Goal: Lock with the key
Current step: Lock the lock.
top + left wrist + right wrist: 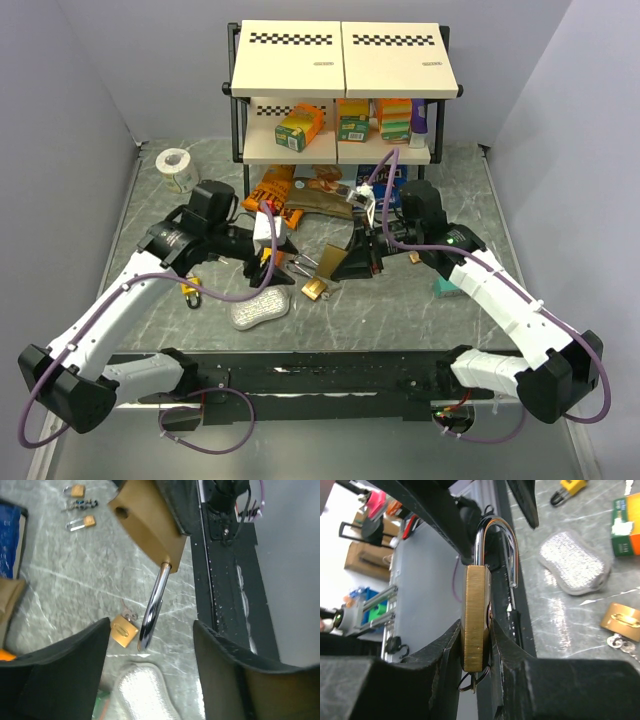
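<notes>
A large brass padlock is pinched by its flat sides in my right gripper, which is shut on it. Its steel shackle stands swung open. The key's ring hangs from the lock's underside; the key blade itself is hidden. In the left wrist view the same padlock is held above the table, its shackle pointing toward my left gripper. That gripper is open, jaws wide apart, the shackle tip between the fingertips and touching neither. From above, both grippers meet at mid-table.
A small brass padlock with keys and a silver sponge lie below the grippers. More small padlocks lie farther off, a yellow one at left. Snack bags, a shelf rack, a toilet paper roll stand behind.
</notes>
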`<state>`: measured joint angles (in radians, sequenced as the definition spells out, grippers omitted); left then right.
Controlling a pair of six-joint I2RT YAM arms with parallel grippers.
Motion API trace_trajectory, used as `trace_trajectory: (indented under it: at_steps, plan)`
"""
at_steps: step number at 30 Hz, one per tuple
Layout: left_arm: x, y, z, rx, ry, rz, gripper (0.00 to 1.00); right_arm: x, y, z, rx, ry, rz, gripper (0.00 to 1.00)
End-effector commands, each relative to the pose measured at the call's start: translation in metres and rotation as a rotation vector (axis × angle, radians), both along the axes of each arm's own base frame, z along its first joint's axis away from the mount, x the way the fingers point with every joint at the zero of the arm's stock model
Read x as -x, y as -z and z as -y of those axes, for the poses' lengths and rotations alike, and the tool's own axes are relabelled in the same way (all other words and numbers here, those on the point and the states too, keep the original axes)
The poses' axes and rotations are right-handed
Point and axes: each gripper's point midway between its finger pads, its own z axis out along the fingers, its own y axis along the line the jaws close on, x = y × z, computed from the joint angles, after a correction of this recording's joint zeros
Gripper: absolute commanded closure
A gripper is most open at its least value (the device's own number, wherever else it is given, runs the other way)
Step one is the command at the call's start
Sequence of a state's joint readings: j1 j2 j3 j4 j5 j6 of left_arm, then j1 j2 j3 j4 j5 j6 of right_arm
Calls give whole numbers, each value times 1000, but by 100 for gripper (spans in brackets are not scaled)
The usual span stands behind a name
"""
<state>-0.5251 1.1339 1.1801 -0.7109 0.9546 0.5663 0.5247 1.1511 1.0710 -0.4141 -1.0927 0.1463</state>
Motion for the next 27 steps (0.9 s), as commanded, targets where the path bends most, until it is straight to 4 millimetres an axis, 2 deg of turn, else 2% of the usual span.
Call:
trace_trajectory:
  at_steps: [1, 4, 6, 7, 10, 16, 22, 24, 26, 27]
  plan:
    - [4, -11, 7, 25, 78, 164, 36, 19, -31, 3, -98, -115, 76, 100]
    - [5, -12, 10, 23, 100, 178, 50, 21, -27, 3, -94, -121, 65, 100]
    - [8, -6, 10, 4, 113, 163, 59, 21, -27, 3, -98, -122, 54, 100]
    - [9, -3, 11, -3, 124, 171, 59, 21, -28, 2, -100, -121, 55, 100]
    - [14, 7, 10, -32, 148, 178, 52, 18, -29, 1, -102, -117, 49, 100]
    - [21, 22, 11, -72, 183, 166, 55, 16, -29, -1, -106, -115, 34, 100]
    - [22, 27, 9, -88, 198, 174, 72, 16, -31, -1, -111, -119, 30, 100]
    - [21, 25, 10, -78, 194, 180, 86, 18, -31, -2, -115, -129, 22, 100]
    - [20, 22, 11, -65, 184, 191, 95, 18, -32, -2, -120, -129, 9, 100]
    - [21, 19, 11, -55, 177, 192, 96, 18, -31, -2, -121, -133, -2, 100]
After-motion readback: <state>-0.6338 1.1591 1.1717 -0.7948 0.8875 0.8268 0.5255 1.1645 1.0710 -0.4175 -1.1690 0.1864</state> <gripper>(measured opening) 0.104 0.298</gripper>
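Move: The left hand, open and empty, has the bow of the held padlock's open shackle about 2 cm to its right, 1 cm back and 2 cm lower; the lock's body is about 8 cm to its right. The table padlock lies roughly 22 cm below, 3 cm ahead and 4 cm right, the scrub sponge 8 cm left and 2 cm back. From the right hand, gripping the body, the bow is about 6 cm left and 1 cm lower. The left hand eases about 2.5 cm down, some 1.5 cm back and 1 cm right onto the shackle of the held padlock, its wrist turning roughly 10 degrees clockwise while rolling a little about the fingers. Its fingers close from well open, first partway, hovering there, and then nearly shut to pinch the shackle at the bow, while the right hand keeps its grip on the lock body and draws back only about 1 cm before holding nearly still. ##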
